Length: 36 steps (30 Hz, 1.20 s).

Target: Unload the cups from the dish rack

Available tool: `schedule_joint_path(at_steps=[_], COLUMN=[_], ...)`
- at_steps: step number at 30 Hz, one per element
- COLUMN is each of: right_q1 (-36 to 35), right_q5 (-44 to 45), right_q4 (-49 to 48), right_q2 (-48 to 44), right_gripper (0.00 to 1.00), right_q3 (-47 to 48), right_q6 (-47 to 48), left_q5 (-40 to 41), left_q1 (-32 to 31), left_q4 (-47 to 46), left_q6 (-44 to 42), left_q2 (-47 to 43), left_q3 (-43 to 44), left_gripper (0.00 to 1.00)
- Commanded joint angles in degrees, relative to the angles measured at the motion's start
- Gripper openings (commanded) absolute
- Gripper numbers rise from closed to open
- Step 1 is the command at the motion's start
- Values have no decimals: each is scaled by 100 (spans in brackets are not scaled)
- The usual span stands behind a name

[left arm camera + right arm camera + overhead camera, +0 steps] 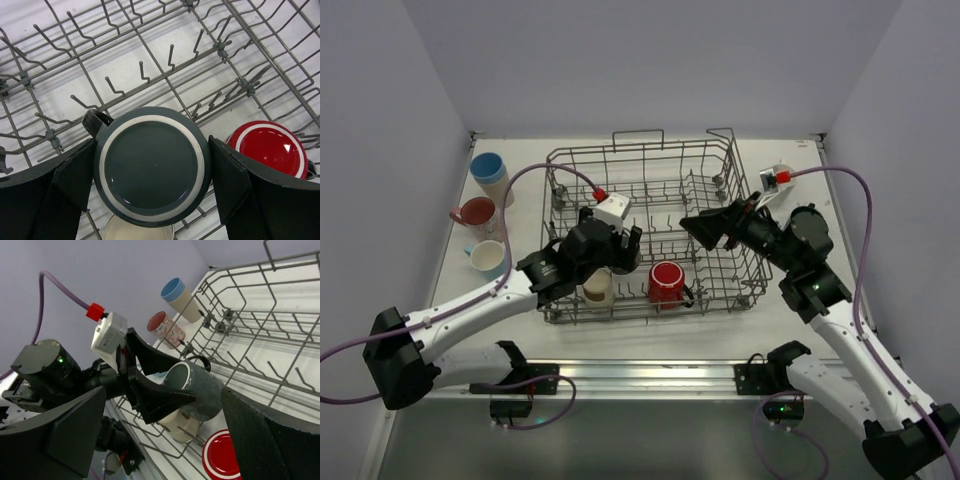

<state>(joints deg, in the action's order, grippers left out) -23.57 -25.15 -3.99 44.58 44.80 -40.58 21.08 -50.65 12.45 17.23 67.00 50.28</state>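
A dark teal mug (151, 165) with a pale foot ring sits bottom-up between the pads of my left gripper (151, 172), which is shut on its sides. In the right wrist view the mug (200, 390) hangs tilted just above a cream cup (182, 425) in the dish rack (650, 150). A red cup (667, 282) rests upside down in the rack's near row. My right gripper (695, 228) hovers open over the rack's right side, with nothing between its fingers.
Three cups stand on the table left of the rack: a beige cup with a blue inside (490, 175), a pink mug (477, 213) and a light blue cup (490, 258). Upright tines (142, 70) fill the rack floor. Walls close in the left, back and right.
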Motion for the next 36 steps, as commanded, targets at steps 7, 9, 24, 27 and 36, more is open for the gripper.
schedule_joint_path(at_steps=[7,9,24,27,36], right_q1=[-552,-569,-648,-806,-1140], right_q5=[142,115,-911,-1080,-1256], right_q4=[-1630,-1859,-3028,-3362,-3740], right_q2=[674,894,1228,1343,1658], right_gripper=[93,91,86,86,77], right_q3=[-401,-419,-779,-710,-279], right_q6=[-776,-672,-1162,-1268,-1268], left_q5=[98,-138,-1615,-1940,-2564], left_q1=[152,292,1014,1014,1014], left_q4=[-1139,-1339,-2580,-2703,-3098], left_q6=[692,808,2292,2451,2925], left_q2=[-1021,-1101,-1822,-1831,-1831], left_q3=[404,395,-27,-10,-176], left_gripper=[4,3,0,0,0])
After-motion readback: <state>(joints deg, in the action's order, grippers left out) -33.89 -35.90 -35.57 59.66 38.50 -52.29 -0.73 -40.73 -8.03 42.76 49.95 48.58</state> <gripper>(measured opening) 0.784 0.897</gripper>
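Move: The left hand already holds the grey cup, just lifted from its place in the rack; the open right gripper waits about 15 cm to the left hand's right, 3 cm nearer the base and 16 cm higher. Seen from the left hand, the red mug is some 10 cm right, 4 cm back and 8 cm below, and the beige cup 5 cm left, 5 cm back and 8 cm below. From the right hand, the grey cup is 15 cm left, 3 cm ahead and 16 cm below. Keeping its pinch on the grey cup, the left hand carries it up about 18 cm over the rack and rolls some 50 degrees, left side sinking, so that its down-slanting fingers come level and the cup's open end faces the right gripper. The right hand meanwhile closes in about 8 cm to its left, easing forward and dipping before drawing back past its start and rising again, as it swings counter-clockwise and its fingers narrow slightly but stay wide open, short of gripping the cup. ##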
